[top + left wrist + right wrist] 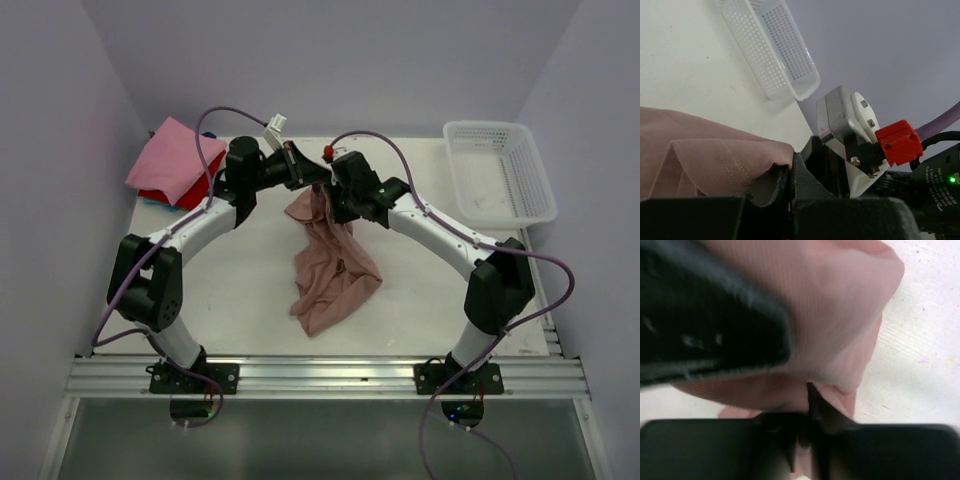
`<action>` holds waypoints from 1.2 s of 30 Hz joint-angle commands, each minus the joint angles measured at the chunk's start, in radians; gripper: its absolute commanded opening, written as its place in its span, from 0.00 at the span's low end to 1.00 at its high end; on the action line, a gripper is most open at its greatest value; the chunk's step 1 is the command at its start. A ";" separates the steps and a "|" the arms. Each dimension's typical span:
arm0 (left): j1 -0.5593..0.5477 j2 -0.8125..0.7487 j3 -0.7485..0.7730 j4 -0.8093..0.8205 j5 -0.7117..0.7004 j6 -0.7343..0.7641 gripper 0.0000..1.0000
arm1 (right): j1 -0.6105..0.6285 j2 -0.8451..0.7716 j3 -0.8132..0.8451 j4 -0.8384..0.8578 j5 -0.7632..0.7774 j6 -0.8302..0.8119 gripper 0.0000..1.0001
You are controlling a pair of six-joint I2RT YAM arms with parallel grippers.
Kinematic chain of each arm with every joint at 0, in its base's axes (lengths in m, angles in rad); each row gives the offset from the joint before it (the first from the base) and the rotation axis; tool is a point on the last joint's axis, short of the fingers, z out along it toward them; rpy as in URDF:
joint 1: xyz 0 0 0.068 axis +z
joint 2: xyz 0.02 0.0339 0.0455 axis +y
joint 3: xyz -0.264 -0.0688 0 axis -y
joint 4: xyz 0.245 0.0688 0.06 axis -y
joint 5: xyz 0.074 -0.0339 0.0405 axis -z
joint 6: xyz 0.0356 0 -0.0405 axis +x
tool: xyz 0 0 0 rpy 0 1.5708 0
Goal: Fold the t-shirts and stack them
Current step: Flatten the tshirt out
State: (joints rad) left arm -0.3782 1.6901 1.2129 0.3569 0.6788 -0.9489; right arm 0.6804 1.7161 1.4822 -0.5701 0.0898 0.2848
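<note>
A dusty-pink t-shirt (330,270) hangs bunched from the two grippers at the middle back of the table, and its lower part lies crumpled on the surface. My left gripper (316,178) is shut on the shirt's upper edge; in the left wrist view the cloth (705,160) is pinched where the left gripper (789,185) closes. My right gripper (336,197) sits right beside it. In the right wrist view the right gripper (805,432) has its fingers close together, with folds of the shirt (840,315) between them. Folded t-shirts, bright pink (172,160) over red (203,188), are stacked at the back left.
A white lattice basket (500,170) stands at the back right corner, and the left wrist view shows the basket (775,50) as well. The two wrists nearly touch: the right wrist's red part (897,142) is close to the left fingers. Grey walls surround the table.
</note>
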 commanded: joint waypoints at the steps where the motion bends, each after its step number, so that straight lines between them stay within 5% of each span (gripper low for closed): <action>1: -0.002 -0.055 -0.018 0.002 0.027 0.025 0.00 | 0.002 0.010 0.081 0.076 0.070 -0.004 0.06; 2: -0.001 -0.053 -0.021 0.002 0.030 0.025 0.00 | 0.002 0.013 0.084 0.076 0.074 -0.003 0.00; 10: 0.002 -0.061 -0.035 -0.018 0.031 0.054 0.00 | 0.002 -0.067 0.027 0.067 0.149 -0.003 0.00; 13: 0.025 -0.056 -0.041 -0.087 -0.011 0.137 0.53 | 0.004 -0.148 0.009 0.046 0.240 -0.001 0.00; 14: 0.042 -0.059 -0.045 -0.134 -0.031 0.156 0.88 | 0.002 -0.183 0.009 0.032 0.267 0.005 0.00; 15: 0.051 -0.061 -0.056 -0.151 -0.047 0.174 0.99 | 0.002 -0.197 0.007 0.015 0.328 0.013 0.00; 24: 0.026 -0.223 -0.300 -0.263 -0.051 0.288 1.00 | 0.002 -0.295 -0.022 -0.312 0.714 0.253 0.00; 32: -0.157 -0.293 -0.492 -0.466 -0.094 0.348 1.00 | 0.004 -0.362 -0.140 -0.378 0.697 0.378 0.00; 36: -0.278 -0.282 -0.510 -0.544 -0.255 0.368 1.00 | 0.002 -0.380 -0.154 -0.361 0.676 0.373 0.00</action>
State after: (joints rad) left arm -0.5922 1.4212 0.7147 -0.1078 0.5388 -0.6308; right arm 0.6807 1.3911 1.3254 -0.9344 0.7231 0.6109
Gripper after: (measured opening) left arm 0.997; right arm 0.023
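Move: The hanging pink shirt fold I want next sits about 1 cm ahead of my right hand, level with it, between half-closed fingers. From there the shirt's near left corner lies some 21 cm back, 8 cm left and 16 cm down, and the white basket about 9 cm ahead, 36 cm right, 14 cm lower. My left hand still grips the shirt's top; that near corner is roughly 26 cm back, 7 cm left, 26 cm below it. My right hand shuts on the fold, then draws it right about 16 cm towards the basket side, arching up and partly back down, ending a little back and turned some 35 degrees clockwise, grip kept. Once that hold is made, my left fingers let go and open wide; the left hand veers slightly left, then swoops back and down, about 19 cm each, towards the near left corner. ##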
